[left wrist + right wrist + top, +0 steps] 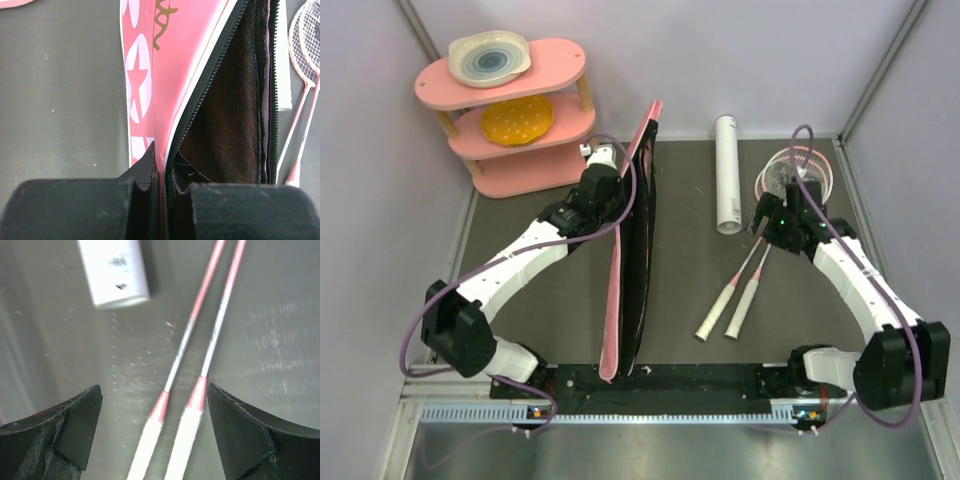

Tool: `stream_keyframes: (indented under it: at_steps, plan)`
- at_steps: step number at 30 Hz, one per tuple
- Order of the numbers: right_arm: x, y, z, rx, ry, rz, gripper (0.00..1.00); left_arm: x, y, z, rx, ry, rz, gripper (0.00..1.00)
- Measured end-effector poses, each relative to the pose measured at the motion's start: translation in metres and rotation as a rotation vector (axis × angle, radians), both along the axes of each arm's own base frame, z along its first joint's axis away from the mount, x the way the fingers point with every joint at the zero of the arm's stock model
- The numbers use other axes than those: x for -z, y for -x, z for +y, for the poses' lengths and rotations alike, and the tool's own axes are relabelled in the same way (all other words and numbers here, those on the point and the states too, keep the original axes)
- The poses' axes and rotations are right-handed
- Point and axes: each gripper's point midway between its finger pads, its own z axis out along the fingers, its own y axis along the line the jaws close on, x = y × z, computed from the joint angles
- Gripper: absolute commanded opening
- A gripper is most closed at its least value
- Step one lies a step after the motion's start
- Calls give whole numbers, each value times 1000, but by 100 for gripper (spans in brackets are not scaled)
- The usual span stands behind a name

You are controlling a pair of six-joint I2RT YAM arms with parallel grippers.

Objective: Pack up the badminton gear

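Note:
The long pink racket bag stands on its edge in the middle of the table, its zipper open and its dark lining showing. My left gripper is shut on the bag's pink flap near its far end, holding that side up. Two pink rackets lie side by side to the right, heads far, white handles near. Above their shafts hovers my right gripper, open and holding nothing, both shafts between its fingers. A white tube lies beyond, its end visible.
A pink three-tier shelf stands at the back left with a bowl on top and an orange plate below. Walls close in on both sides and at the back.

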Motion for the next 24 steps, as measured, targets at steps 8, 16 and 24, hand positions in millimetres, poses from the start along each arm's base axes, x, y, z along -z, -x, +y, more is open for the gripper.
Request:
stream_keyframes:
  at_steps: [8, 16, 24]
  plan:
    - [73, 7, -29, 104, 38, 204, 39, 11, 4, 1, -24, 22, 37, 0]
    - [101, -4, -50, 186, 66, 255, 33, 11, 4, 1, -33, 35, 42, 0]
    - [127, -29, -68, 249, 84, 306, 29, 11, 4, 0, -32, 54, 52, 0]
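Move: The right hand, empty, is going for the two rackets' shafts close behind the heads: about 8 cm ahead of it, 5 cm to its right and 15 cm below. The racket heads lie some 19 cm ahead and 14 cm right, the handles about 14 cm back and 8 cm right. The white tube's middle is roughly 22 cm ahead and 5 cm left. From the left hand, those shafts are about 4 cm ahead, 36 cm right and 20 cm below. Down and to its right goes the right hand, sinking about 12 cm and shifting some 7 cm towards the racket shafts, with a forward push of a few centimetres in the last part. The wrist tips the fingers further down and turns clockwise, each some 15 degrees, while the wide-open fingers close to about a third, ending low just to the right of the shafts. ##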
